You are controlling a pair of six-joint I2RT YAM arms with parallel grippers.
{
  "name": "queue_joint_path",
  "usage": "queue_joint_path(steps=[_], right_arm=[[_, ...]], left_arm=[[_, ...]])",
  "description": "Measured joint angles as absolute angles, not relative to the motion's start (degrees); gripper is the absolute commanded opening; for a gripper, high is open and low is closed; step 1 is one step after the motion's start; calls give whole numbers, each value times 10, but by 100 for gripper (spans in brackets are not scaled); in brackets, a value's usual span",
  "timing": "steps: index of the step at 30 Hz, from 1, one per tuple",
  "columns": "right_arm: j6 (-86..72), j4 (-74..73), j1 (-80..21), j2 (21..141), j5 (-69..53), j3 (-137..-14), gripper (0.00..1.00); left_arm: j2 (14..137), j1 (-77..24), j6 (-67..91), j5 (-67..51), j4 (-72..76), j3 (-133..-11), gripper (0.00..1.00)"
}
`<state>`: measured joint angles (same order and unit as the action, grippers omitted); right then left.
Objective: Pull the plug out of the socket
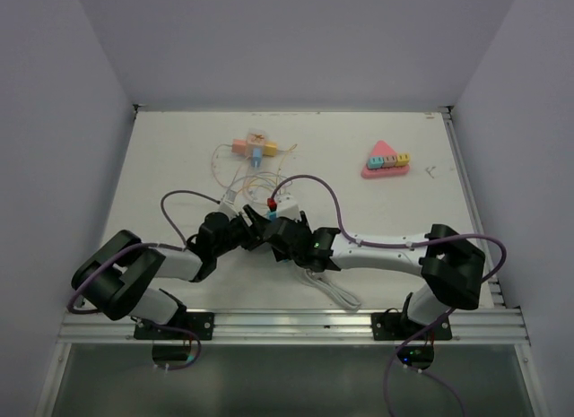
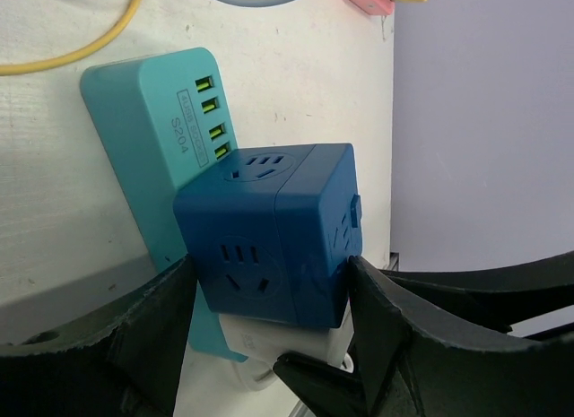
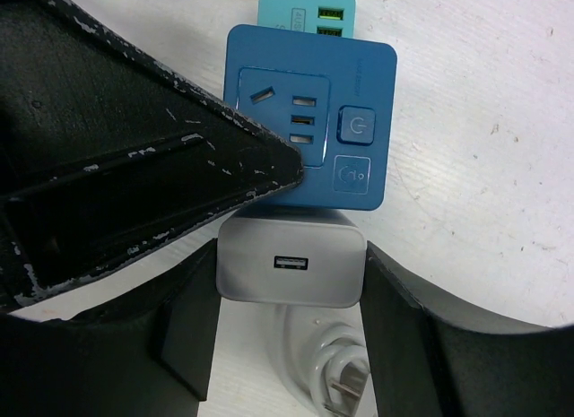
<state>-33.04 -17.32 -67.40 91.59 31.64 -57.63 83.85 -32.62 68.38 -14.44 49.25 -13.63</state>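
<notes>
A teal power strip has a white plug with a USB port stuck in it, next to a dark blue cube socket. My left gripper is shut on the cube, one finger on each side. In the right wrist view my right gripper is shut on the white plug, its fingers against the plug's two sides, just below the cube. The plug still sits in the teal power strip. In the top view both grippers, left and right, meet at mid-table.
The teal power strip lies under the cube. A white cable coils under the plug. A pink triangle toy sits at the back right and a pink and yellow block chain with thin wires at the back centre.
</notes>
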Motion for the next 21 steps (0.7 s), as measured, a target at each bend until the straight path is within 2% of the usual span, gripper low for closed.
queue_joint_path(steps=[12,21], right_arm=[[-347,-200,-670,883,318,-569,0],[-349,-158,-673,747,321,-535,0]], left_arm=[[831,-350,699,-121,452,-160,60],[846,-354,709,-125,451,-162,60]])
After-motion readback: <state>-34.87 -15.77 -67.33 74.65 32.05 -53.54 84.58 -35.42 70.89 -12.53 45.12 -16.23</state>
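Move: In the right fingers is the white plug, still seated in the teal power strip, whose middle lies about 3 cm ahead, 1 cm left and 4 cm below that hand. The blue cube on the strip, some 4 cm ahead and 1 cm left of the plug, sits in the left fingers; from the left hand the plug lies about 4 cm back and 1 cm right. The white cable coil lies roughly 12 cm back and 13 cm right of the right hand, 5 cm lower. Pulling on the plug it already pinches, the right hand first eases about 2 cm to the right with a slow rise, then goes sharply up, some 8 cm in all, its left side tilting up about 15 degrees. The left hand keeps its grip on the blue cube as counter-hold, drawn 1 to 1.5 cm right and slightly up before it sinks back. ##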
